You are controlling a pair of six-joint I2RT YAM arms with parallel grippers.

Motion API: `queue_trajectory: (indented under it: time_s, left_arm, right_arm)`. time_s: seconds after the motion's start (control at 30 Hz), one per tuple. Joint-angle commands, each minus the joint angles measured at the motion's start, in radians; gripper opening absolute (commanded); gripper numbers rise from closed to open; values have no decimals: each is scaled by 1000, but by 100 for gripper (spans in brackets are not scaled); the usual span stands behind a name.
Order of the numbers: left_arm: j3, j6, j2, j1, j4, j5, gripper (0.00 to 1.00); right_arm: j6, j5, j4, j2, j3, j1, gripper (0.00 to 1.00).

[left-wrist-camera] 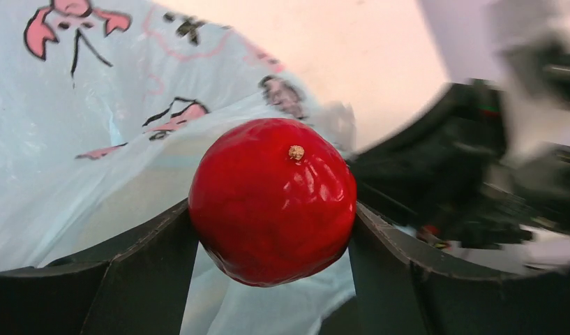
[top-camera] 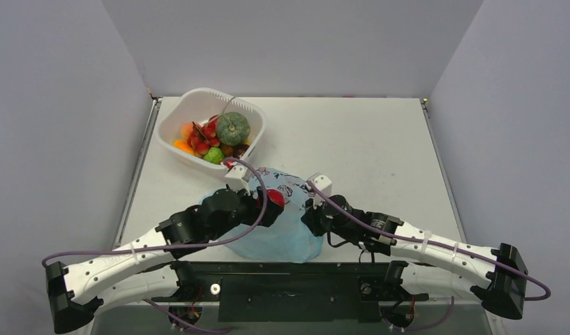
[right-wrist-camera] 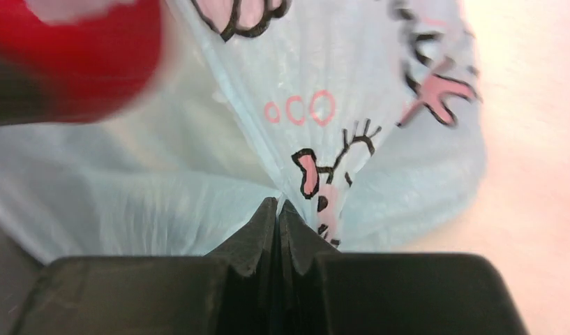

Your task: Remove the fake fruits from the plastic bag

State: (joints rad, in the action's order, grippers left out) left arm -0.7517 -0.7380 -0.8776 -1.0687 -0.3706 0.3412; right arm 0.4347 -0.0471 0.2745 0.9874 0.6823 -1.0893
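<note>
The light-blue plastic bag [top-camera: 285, 230] with pink cartoon prints lies crumpled near the front edge between both arms. My left gripper [top-camera: 273, 202] is shut on a glossy red apple [left-wrist-camera: 271, 201], both fingers pressing its sides just above the bag film [left-wrist-camera: 79, 139]. In the top view the apple [top-camera: 275, 197] shows at the bag's left top. My right gripper [right-wrist-camera: 278, 209] is shut on a pinch of the bag [right-wrist-camera: 338, 139] at its right side [top-camera: 311, 213]. The red apple [right-wrist-camera: 79, 56] appears blurred at the upper left of the right wrist view. Other fake fruits, among them a dark green gourd [top-camera: 233, 128], lie in a tub.
A white rigid tub [top-camera: 257, 115] stands at the back left, holding the gourd, red and orange pieces [top-camera: 198, 139] and a lime-green piece [top-camera: 213, 155]. The enclosure walls [top-camera: 128, 84] rise on three sides.
</note>
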Motion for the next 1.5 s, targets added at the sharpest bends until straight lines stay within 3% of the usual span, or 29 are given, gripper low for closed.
queue_trajectory:
  time_s: [0.0,0.13,0.27,0.37,0.43,0.7,0.8,0.87,0.9,1.0,1.1,1.2,1.33,1.47]
  left_arm:
    - [-55,55,104,62,154,-223,7]
    - [-130,102,152,136,110,-273,6]
    - [-282,208,128,186,-71,-134,5]
    - [-368,295,95,234,-130,14,5]
    - [-435,365,49,292,-150,36,5]
    - [-615,566,-280,676,-154,-2,5]
    - [-651,666,-460,705,-154,221,2]
    - [-636,694,-532,716,-121,295,0]
    - [-608,680,-555,738,-89,284,0]
    - [-572,623,-582,820,-66,62,0]
    - [-563,581,-606,868,-61,-33,1]
    - [-572,568,-636,870,-87,-97,6]
    - [-592,559,-676,871,-120,-130,24]
    - [-594,561,-689,871,-119,-154,48]
  right_arm:
    - [7,-243,128,6,13,74,0]
    - [45,-286,164,-2,5,129,0]
    - [77,-299,180,-48,-22,182,0]
    - [75,-288,181,-77,-34,223,0]
    - [70,-279,179,-93,-38,235,0]
    - [64,-245,150,-115,-66,242,0]
    - [63,-241,136,-110,-77,241,0]
    - [60,-237,129,-100,-79,241,0]
    - [59,-232,128,-92,-78,242,0]
    - [56,-226,121,-74,-77,241,0]
    - [53,-225,121,-46,-69,241,0]
    - [49,-218,126,-28,-62,241,0]
    - [49,-216,127,-28,-62,241,0]
    - [50,-214,129,-45,-65,241,0]
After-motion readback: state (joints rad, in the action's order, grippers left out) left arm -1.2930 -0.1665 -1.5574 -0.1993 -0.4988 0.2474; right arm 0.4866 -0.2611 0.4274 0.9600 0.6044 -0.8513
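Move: The left hand already holds the red fruit; the white basket's middle lies about 25 cm ahead of it, 20 cm to its left and some 13 cm below. In the basket, the pumpkin is roughly 26 cm ahead and 14 cm left, the green fruit about 17 cm ahead and 20 cm left. The bag's middle is nearly straight below, about 15 cm down. From the right hand, pinching the bag's edge, that middle is 11 cm left, level ahead and 7 cm lower. Up first, then in a quick arch forward and left, the left hand carries the red fruit clear of the bag and sinks steeply over the basket, some 24 cm farther out and 20 cm to the left, the wrist swinging left while the fingers keep their grip. The shut right fingers keep the bag's edge and drag it about 10 cm to the right, a little forward and down, turning clockwise. ##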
